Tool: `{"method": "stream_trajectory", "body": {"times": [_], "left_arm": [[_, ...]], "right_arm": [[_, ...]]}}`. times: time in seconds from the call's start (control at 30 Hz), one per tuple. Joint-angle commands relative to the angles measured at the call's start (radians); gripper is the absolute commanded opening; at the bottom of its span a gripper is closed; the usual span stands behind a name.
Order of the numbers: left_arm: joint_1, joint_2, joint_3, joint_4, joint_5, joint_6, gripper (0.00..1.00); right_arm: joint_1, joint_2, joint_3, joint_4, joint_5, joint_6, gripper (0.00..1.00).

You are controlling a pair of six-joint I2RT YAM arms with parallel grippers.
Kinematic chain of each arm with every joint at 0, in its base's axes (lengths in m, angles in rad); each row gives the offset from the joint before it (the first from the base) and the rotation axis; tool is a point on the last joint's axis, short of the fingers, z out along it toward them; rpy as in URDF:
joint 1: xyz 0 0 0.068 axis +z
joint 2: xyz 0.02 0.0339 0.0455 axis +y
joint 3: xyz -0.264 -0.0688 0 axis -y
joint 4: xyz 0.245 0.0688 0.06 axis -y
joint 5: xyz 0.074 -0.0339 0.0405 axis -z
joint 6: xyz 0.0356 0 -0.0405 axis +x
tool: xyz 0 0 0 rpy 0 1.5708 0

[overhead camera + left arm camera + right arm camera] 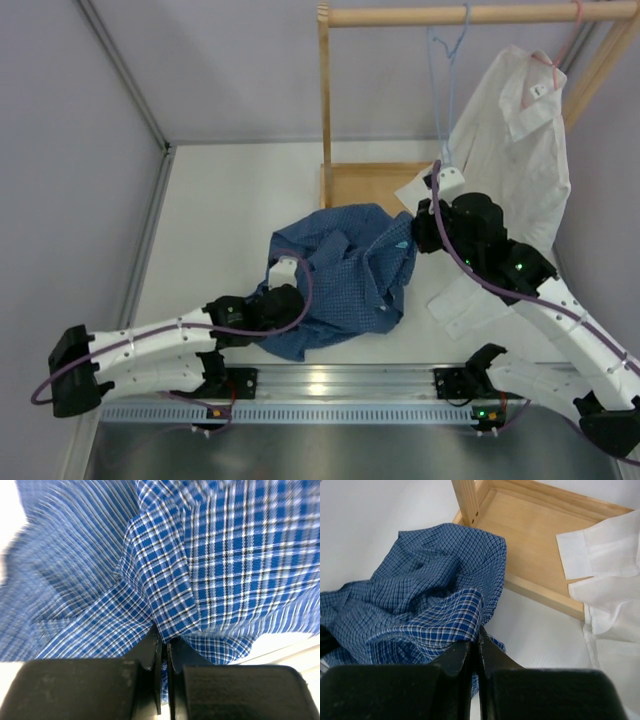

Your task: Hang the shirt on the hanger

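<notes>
The dark blue checked shirt (340,280) lies crumpled on the table's middle. My left gripper (290,300) sits at its left edge, shut on a fold of the shirt (210,570) that fills the left wrist view; cloth shows between the jaws of that gripper (164,639). My right gripper (420,235) is at the shirt's right edge, shut on a raised hem of the shirt (455,612), with the gripper (477,639) pinching the cloth. The light blue hanger (447,70) hangs by its hook from the wooden rail (470,14), empty.
A white collared shirt (515,130) hangs from a pink hanger (560,50) at the rail's right and drapes onto the table. The rack's wooden base tray (540,530) and its post (325,110) stand just behind the blue shirt.
</notes>
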Motion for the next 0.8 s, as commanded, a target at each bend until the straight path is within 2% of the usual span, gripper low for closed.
{"method": "stream_trajectory", "body": {"times": [0.0,0.07,0.13,0.17,0.23,0.27,0.3,0.33,0.4,0.43,0.53,0.57,0.63,0.7,0.77], "left_arm": [[-0.001,-0.095,0.128,-0.056,-0.216,-0.035,0.00],[-0.001,-0.127,0.187,-0.166,-0.355,-0.040,0.00],[-0.001,-0.158,0.315,-0.244,-0.502,-0.037,0.00],[-0.001,-0.163,0.366,-0.270,-0.541,0.024,0.00],[0.000,-0.152,0.559,-0.315,-0.603,0.112,0.00],[-0.001,-0.137,0.634,-0.314,-0.626,0.235,0.00],[0.000,-0.100,0.715,-0.314,-0.626,0.297,0.00],[-0.001,-0.077,0.880,-0.312,-0.623,0.419,0.00],[-0.001,-0.004,1.041,-0.309,-0.589,0.533,0.00],[-0.001,0.021,1.181,-0.309,-0.571,0.633,0.00],[-0.001,0.090,1.343,-0.303,-0.491,0.780,0.00],[-0.001,0.096,1.331,-0.276,-0.500,0.831,0.00],[-0.001,0.092,1.249,-0.120,-0.668,0.925,0.00],[0.000,0.092,1.129,-0.076,-0.741,0.918,0.00],[0.009,0.092,1.045,-0.062,-0.797,0.806,0.00]], "right_arm": [[-0.009,-0.042,-0.016,0.049,-0.054,0.003,0.00],[-0.009,-0.051,-0.048,0.060,-0.101,0.018,0.00],[-0.009,-0.075,-0.073,0.087,-0.158,0.030,0.00],[-0.007,-0.084,-0.092,0.099,-0.213,0.047,0.00],[-0.009,-0.109,-0.100,0.127,-0.272,0.064,0.00],[-0.009,-0.115,-0.090,0.130,-0.330,0.081,0.00],[-0.009,-0.130,-0.077,0.136,-0.357,0.087,0.00],[-0.009,-0.137,-0.047,0.136,-0.400,0.101,0.00],[-0.007,-0.163,-0.007,0.136,-0.428,0.111,0.00],[-0.007,-0.172,0.033,0.135,-0.436,0.115,0.00],[-0.009,-0.212,0.103,0.129,-0.383,0.118,0.00],[-0.007,-0.223,0.116,0.124,-0.364,0.122,0.00],[-0.009,-0.227,0.127,0.118,-0.341,0.142,0.00],[-0.007,-0.220,0.113,0.119,-0.339,0.180,0.00],[-0.007,-0.203,0.081,0.119,-0.330,0.219,0.00]]}}
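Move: Ahead of the right hand by about 14 cm, 3 cm to its right and some 10 cm higher, hangs the blue hanger. The shirt's bulk lies about 13 cm to that hand's left, 3 cm back and 18 cm below; the white shirt is some 14 cm right and 12 cm ahead, about level. From the left hand, the hanger is about 24 cm ahead, 25 cm right and 30 cm up, the shirt's bulk 3 cm ahead, 10 cm right, 3 cm up. Hoisting its pinched fold of the shirt fast, the left hand climbs roughly 45 cm while swinging left and somewhat forward, its fingers tipping up some 50 degrees to near level. The right hand keeps its pinch, dips slightly, then rises about 13 cm while drawing back from the rack, its left side rolling up and the wrist turning counter-clockwise. ##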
